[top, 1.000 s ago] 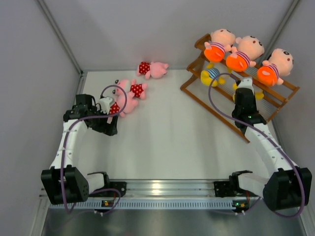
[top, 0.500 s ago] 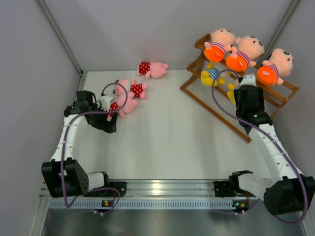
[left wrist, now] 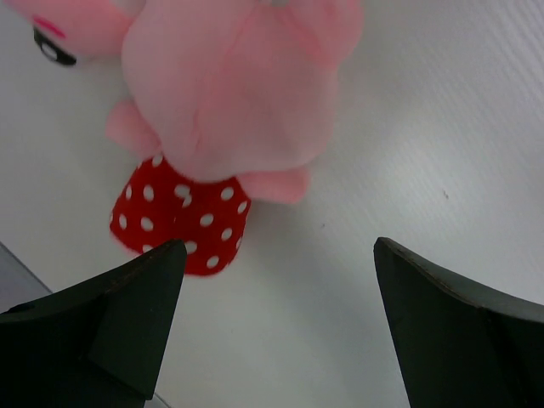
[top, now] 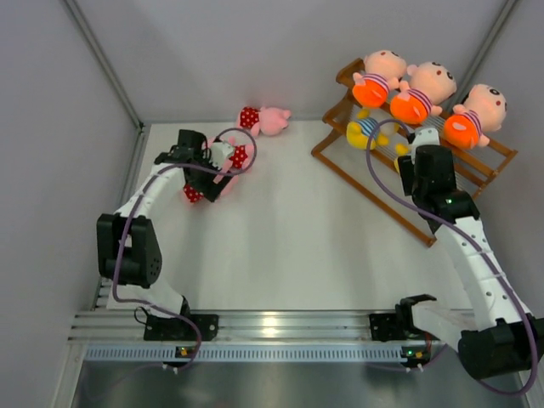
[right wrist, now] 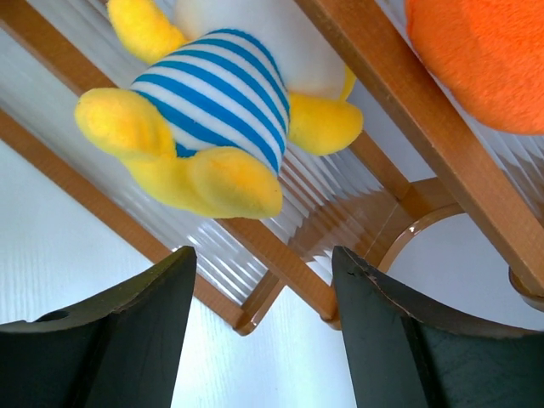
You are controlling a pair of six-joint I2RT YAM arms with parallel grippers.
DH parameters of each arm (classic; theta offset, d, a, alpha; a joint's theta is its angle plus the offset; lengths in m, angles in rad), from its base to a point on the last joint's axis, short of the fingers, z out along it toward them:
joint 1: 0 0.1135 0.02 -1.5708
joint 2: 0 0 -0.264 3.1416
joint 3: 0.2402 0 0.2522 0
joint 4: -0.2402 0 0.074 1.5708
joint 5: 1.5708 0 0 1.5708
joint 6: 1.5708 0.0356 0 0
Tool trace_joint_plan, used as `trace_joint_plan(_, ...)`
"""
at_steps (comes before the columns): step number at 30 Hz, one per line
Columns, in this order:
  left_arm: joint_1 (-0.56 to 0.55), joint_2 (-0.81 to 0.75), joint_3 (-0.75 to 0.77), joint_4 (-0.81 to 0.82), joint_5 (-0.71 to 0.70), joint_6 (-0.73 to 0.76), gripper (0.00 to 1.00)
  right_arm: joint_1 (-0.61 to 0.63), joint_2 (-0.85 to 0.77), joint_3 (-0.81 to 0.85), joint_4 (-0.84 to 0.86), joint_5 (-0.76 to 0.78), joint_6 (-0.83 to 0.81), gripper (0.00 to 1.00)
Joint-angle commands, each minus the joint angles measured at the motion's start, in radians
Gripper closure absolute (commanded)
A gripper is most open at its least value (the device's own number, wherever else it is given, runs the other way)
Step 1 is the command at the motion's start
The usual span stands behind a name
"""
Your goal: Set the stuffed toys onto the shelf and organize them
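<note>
Three peach-headed dolls [top: 421,92] sit along the top tier of the wooden shelf [top: 340,153]. One yellow striped doll [top: 364,129] lies on the middle tier. My right gripper [top: 422,143] hovers open over that tier, with the other yellow doll [right wrist: 212,110] just beyond its fingertips [right wrist: 127,323] on the slats. One pink polka-dot doll [top: 263,119] lies at the far side of the table. Two more pink dolls [top: 234,155] lie together under my left gripper [top: 211,174], which is open and empty just above one of them [left wrist: 229,102].
Grey walls close in the table on the left, back and right. The shelf stands in the far right corner, and its lowest tier [top: 387,204] holds no doll. A shelf rail [right wrist: 382,93] runs across the right wrist view, with orange shorts [right wrist: 484,59] above it.
My left arm has swung from the left side toward the back and now sits over the two pink dolls. My right gripper has moved slightly further over the shelf.
</note>
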Motion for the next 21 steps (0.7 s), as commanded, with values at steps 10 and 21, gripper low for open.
trace_joint_plan(10, -0.180, 0.326, 0.173, 0.287, -0.255, 0.101, 0.02, 0.023, -0.041, 0.066, -0.064, -0.091, 0.007, 0.34)
trace_joint_plan(21, -0.198, 0.203, 0.192, 0.165, -0.172, -0.022, 1.00, 0.044, -0.119, 0.094, -0.109, -0.186, -0.004, 0.36)
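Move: The near pink stuffed toy, its red dotted skirt pointing back-left, lies about 9 cm ahead of the left hand, 4 cm to its right and 7 cm below. The middle pink toy lies some 7 cm beyond it and 2 cm farther right; the back pink toy is roughly 27 cm ahead of the left hand and 18 cm to its right. From the right hand, the near pink toy is about 16 cm ahead, 58 cm left and 20 cm below. The near pink toy is pinched by its soft pink body: the left hand sweeps forward about 10 cm and rightward 5, sinking some 6 cm while its left side rises about 15 degrees, then shuts its wide-open fingers on the plush and starts up by a centimetre. The right hand, still open and empty, eases 2 cm left and back, away from the shelf. ##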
